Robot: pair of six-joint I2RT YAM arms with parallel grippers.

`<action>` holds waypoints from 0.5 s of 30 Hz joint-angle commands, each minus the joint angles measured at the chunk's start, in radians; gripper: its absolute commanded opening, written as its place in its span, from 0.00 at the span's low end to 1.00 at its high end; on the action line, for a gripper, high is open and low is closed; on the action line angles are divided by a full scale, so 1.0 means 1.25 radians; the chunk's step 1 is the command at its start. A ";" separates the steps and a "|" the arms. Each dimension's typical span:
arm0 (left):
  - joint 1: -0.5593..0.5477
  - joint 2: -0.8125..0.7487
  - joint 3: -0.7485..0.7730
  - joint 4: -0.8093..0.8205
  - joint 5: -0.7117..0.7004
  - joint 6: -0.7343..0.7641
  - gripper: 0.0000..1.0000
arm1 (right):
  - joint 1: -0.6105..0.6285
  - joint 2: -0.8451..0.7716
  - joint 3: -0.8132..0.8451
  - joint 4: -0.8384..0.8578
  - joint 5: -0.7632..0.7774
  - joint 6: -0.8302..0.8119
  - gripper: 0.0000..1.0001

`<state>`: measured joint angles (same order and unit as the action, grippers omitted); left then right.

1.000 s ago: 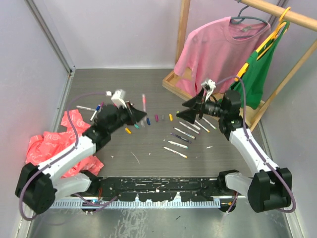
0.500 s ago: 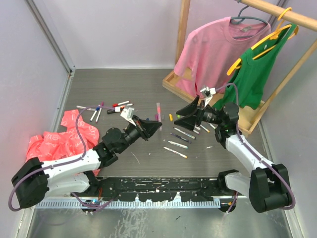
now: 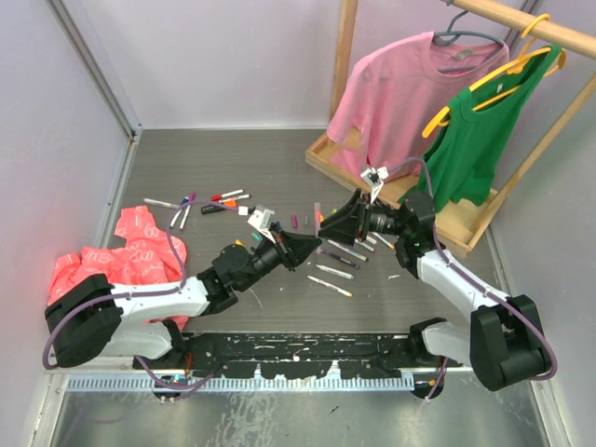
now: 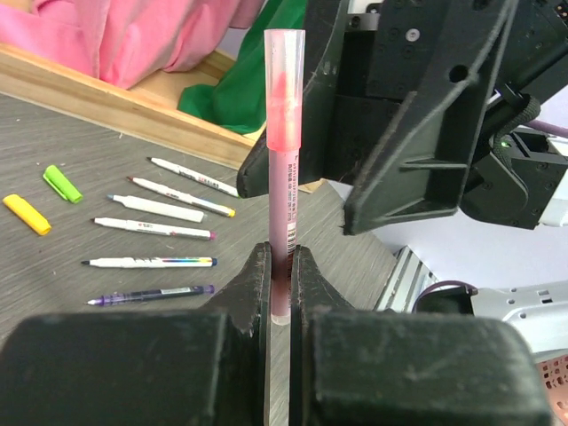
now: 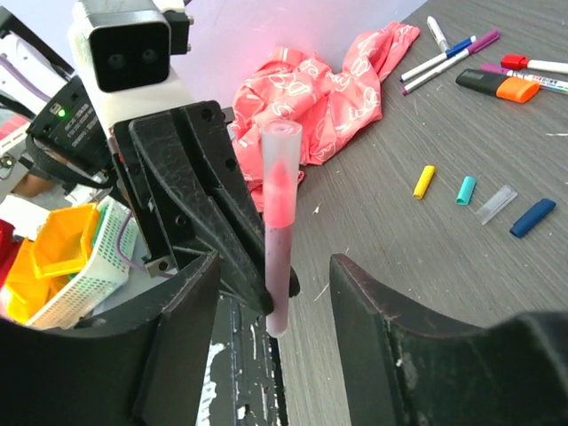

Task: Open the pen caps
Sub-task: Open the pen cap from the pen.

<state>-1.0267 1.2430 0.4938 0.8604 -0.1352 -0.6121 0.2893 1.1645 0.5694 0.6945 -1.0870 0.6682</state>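
Observation:
My left gripper [image 4: 280, 275] is shut on the lower end of a pink pen [image 4: 282, 169], which stands upright with its translucent pink pen cap [image 4: 284, 80] on top. In the top view this left gripper [image 3: 298, 250] sits mid-table, tip to tip with my right gripper [image 3: 326, 226]. My right gripper [image 5: 275, 262] is open, and the pen [image 5: 278, 240] stands in the gap without touching either of its fingers. Loose pen caps lie on the table: yellow [image 5: 425, 181], teal [image 5: 466, 189], blue [image 5: 532, 217] and green [image 4: 62, 183]. Several uncapped pens [image 4: 160, 208] lie in a row.
A crumpled pink bag [image 3: 121, 256] lies at the left. More pens and an orange-black marker [image 5: 499, 84] lie behind it. At the back right, a wooden clothes rack [image 3: 447, 223] holds a pink shirt [image 3: 410, 93] and a green shirt [image 3: 475, 140].
My left arm has carried the pink pen right and toward the table's middle. My right gripper has come left to meet it, and its jaws have narrowed around the pen.

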 commanded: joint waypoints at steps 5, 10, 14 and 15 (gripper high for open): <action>-0.017 0.015 0.043 0.107 -0.019 0.009 0.00 | 0.012 0.008 0.038 -0.003 0.036 0.005 0.44; -0.019 0.047 0.051 0.106 -0.022 0.005 0.00 | 0.023 0.015 0.037 -0.003 0.035 -0.002 0.37; -0.019 0.058 0.053 0.107 -0.031 0.001 0.00 | 0.032 0.016 0.039 -0.003 0.030 -0.011 0.32; -0.021 0.060 0.053 0.107 -0.033 -0.002 0.00 | 0.034 0.017 0.038 -0.003 0.029 -0.014 0.28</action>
<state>-1.0462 1.3136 0.5194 0.9092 -0.1463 -0.6144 0.3195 1.1873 0.5728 0.6575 -1.0527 0.6746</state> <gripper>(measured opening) 0.034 0.327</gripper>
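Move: The pink pen stands upright in my left fingers, which already hold its lower end; its middle is about 4 cm above my left hand point. From my right hand it is some 3 cm to the left and about 1 cm up, with the open fingers reaching past it on both sides. On the table about 20 cm below the right hand, the nearest white pen lies 5 cm ahead and 1 cm right, the second white pen 10 cm ahead and 2 cm right, the dark pen 14 cm ahead and 4 cm right. I close my right fingers around the pink pen's shaft, just above my left fingertips and below the clear top end, going from well over half open to about a third, while the right hand sinks roughly 1 cm and edges left towards the pen. My left hand keeps its pinch on the lower end and carries the pen about 1.5 cm to the right, deeper between the closing fingers. ##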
